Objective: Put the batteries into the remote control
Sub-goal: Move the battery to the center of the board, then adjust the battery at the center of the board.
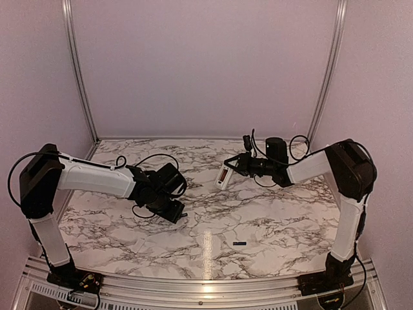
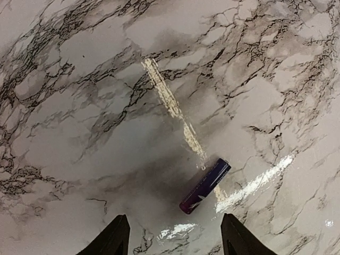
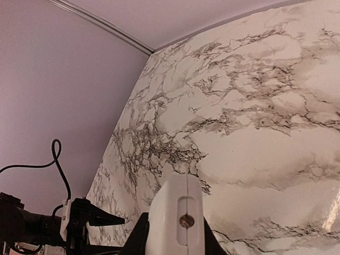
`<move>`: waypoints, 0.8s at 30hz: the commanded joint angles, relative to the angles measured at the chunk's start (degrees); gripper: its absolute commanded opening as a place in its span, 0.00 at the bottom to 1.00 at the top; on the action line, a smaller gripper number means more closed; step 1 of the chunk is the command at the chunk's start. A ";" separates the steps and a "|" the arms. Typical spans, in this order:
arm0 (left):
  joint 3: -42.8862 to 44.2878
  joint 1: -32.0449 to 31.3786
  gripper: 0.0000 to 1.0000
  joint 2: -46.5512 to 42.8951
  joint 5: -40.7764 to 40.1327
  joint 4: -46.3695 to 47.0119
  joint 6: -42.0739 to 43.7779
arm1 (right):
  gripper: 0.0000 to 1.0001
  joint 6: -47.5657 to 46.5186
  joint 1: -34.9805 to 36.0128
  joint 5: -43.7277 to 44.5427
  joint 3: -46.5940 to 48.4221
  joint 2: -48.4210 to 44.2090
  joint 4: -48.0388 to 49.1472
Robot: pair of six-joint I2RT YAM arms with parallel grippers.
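Note:
The remote control (image 1: 223,175) is a small white handset held off the table at centre right. My right gripper (image 1: 236,166) is shut on it. In the right wrist view the remote's white end (image 3: 176,204) with a slot and a round metal contact stands up between the dark fingers of that gripper (image 3: 174,243). A dark purple battery (image 2: 205,186) lies flat on the marble just ahead of my left gripper (image 2: 174,218). Its jaws are open with nothing between them. From above, the left gripper (image 1: 175,213) points down at centre left, and a small dark battery (image 1: 239,243) lies to its right, nearer the front.
The table top is white marble with dark veins (image 1: 271,219), bounded by pale walls and metal rails (image 1: 80,84). Bright light streaks (image 2: 255,183) reflect off the surface. The left arm's black fingers and cable (image 3: 79,218) show at the lower left of the right wrist view.

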 commanded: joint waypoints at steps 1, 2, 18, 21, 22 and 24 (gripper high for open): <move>-2.38 -0.24 0.61 0.54 -2.51 -0.41 -1.09 | 0.00 -0.90 3.80 -0.73 4.24 3.43 -0.21; -2.65 -0.32 0.61 0.54 -2.60 -0.22 -1.34 | 0.00 -0.82 4.79 -0.33 4.52 3.94 0.23; -5.64 -1.09 0.61 1.53 -5.17 3.49 -4.52 | 0.00 0.90 11.25 2.23 14.89 13.89 2.15; -5.78 -1.04 0.61 1.45 -5.64 3.71 -4.95 | 0.00 0.89 12.00 2.48 16.36 15.68 2.27; -5.88 -1.03 0.61 1.42 -5.69 3.96 -5.00 | 0.00 0.71 12.36 2.61 16.71 16.16 2.32; -5.97 -1.03 0.61 1.50 -5.86 4.04 -5.14 | 0.00 0.30 13.08 2.92 17.43 16.97 2.09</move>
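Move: The battery lies free on the table about 3 cm ahead of the left hand, 2 cm to its right and 3 cm below. The remote control, held up by the right hand, is some 12 cm ahead of the left hand, 18 cm to its right and 6 cm higher; the second battery lies about 10 cm back and 22 cm to the right. From the right hand, the first battery is roughly 12 cm back, 18 cm left and 12 cm below. The right fingers keep their pinch on the remote control and carry it about 11 cm left towards the battery, sinking some 3 cm on the way and turning slightly counter-clockwise. The left hand, fingers staying open and pointing down, sinks about 2.5 cm and shifts 2 cm left, ending low over the table off the battery's left side. ##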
